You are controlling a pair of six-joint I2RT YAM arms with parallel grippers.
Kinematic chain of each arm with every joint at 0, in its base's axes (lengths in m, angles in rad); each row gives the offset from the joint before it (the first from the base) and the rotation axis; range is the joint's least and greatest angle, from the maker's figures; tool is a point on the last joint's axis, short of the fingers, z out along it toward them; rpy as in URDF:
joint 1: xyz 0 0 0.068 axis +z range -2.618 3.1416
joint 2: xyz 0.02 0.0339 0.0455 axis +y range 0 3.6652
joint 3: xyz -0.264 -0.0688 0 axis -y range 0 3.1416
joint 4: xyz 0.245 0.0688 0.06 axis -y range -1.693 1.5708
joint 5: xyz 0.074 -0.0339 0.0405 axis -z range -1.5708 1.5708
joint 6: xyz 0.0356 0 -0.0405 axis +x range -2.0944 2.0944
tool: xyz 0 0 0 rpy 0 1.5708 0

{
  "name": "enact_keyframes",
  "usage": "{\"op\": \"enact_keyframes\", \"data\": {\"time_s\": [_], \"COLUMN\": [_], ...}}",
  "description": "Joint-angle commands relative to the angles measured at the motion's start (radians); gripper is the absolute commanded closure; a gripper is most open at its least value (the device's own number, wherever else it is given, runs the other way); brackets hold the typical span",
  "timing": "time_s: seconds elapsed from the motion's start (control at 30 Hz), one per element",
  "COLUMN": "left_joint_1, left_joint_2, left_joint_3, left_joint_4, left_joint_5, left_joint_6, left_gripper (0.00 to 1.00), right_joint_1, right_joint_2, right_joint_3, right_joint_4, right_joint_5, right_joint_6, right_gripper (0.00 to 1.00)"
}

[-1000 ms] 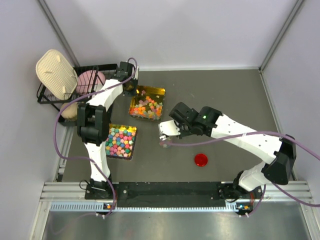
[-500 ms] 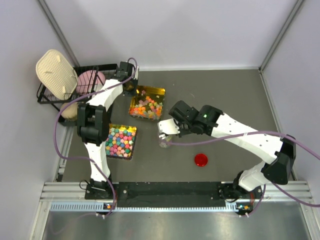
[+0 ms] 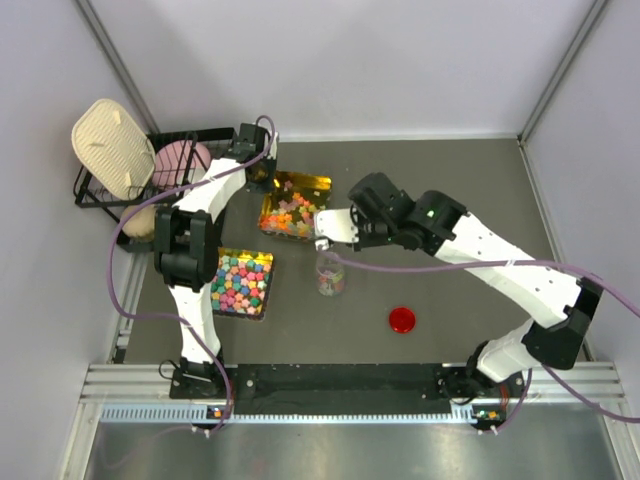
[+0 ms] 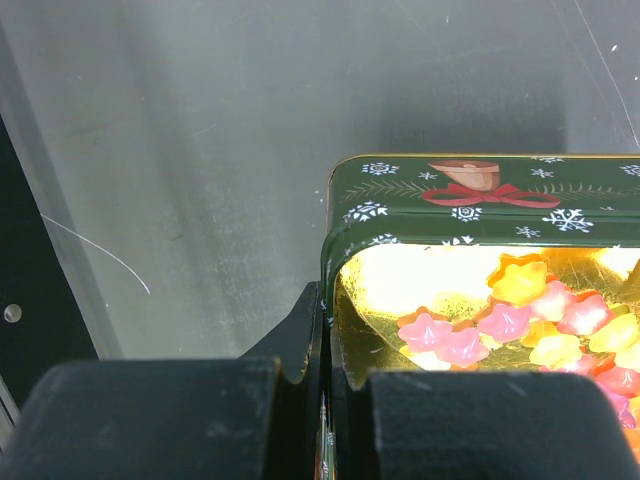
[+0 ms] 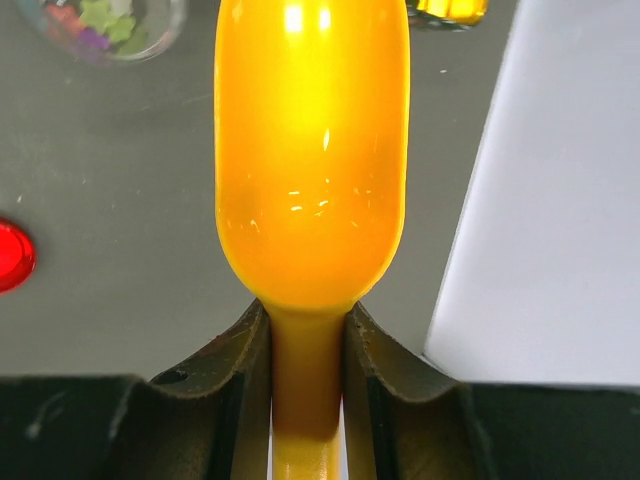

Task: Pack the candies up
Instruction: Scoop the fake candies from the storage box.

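Note:
The candies [image 3: 293,213] [image 4: 505,322], small star-shaped pieces in pink, orange and yellow, lie in a green tin [image 3: 318,184] [image 4: 400,195] with a gold inside. My left gripper [image 3: 262,180] [image 4: 328,335] is shut on the tin's back left wall. My right gripper [image 3: 322,232] [image 5: 308,330] is shut on the handle of a glossy orange-yellow spoon [image 5: 310,150] and hangs by the tin's near right corner. No candy shows on the spoon. A clear jar [image 3: 330,276] [image 5: 105,22] stands just in front of the right gripper with some candies in it.
A red lid [image 3: 402,319] [image 5: 12,255] lies right of the jar. A second tray [image 3: 243,282] of larger bold-coloured candies sits at front left. A black wire rack [image 3: 95,190] with a cream plate stands at back left. The pale wall [image 5: 550,200] fills the right wrist view's right side.
My right gripper has moved with the spoon from over the jar back toward the tin, leaving the jar uncovered. The left arm has not moved.

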Motion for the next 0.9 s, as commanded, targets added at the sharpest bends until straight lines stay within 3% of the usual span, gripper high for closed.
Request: {"op": "enact_keyframes", "data": {"time_s": [0.0, 0.37, 0.57, 0.87], "left_joint_1": [0.004, 0.004, 0.004, 0.000], "left_joint_2": [-0.024, -0.029, -0.049, -0.044], "left_joint_3": [0.029, 0.032, 0.031, 0.047], "left_joint_4": [0.028, 0.027, 0.024, 0.025], "left_joint_5": [0.038, 0.061, 0.072, 0.094], "left_joint_6": [-0.024, -0.025, -0.022, -0.019], "left_gripper": [1.00, 1.00, 1.00, 1.00], "right_joint_1": [-0.069, -0.137, -0.233, -0.242], "right_joint_2": [-0.057, -0.077, 0.009, 0.178], "right_joint_3": [0.052, 0.049, 0.127, 0.253], "right_joint_4": [0.086, 0.230, 0.286, 0.292], "right_joint_5": [-0.092, -0.130, -0.118, -0.020], "right_joint_6": [0.059, 0.120, 0.162, 0.154], "right_gripper": [1.00, 1.00, 1.00, 1.00]}}
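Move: The half-emptied candy tin is roughly 15 cm ahead and 16 cm left of the right hand, some 18 cm below; that hand still holds the yellow scoop, its bowl out to the left. The clear jar lies about 4 cm back and 9 cm left of it, the red cup 12 cm back and 6 cm right, both near table level. From the left hand, pinching its wall, the tin's middle is about 6 cm back, 7 cm right and 2 cm below. The empty scoop, kept in the right fingers, leaves the space above the clear jar, rising first and then swinging mainly forward, about 10 cm, to pass to the right of the candy tin and well above the table. Its bowl end tilts up some 20 degrees as the wrist also turns clockwise. The left fingers keep pinching the tin's wall. ##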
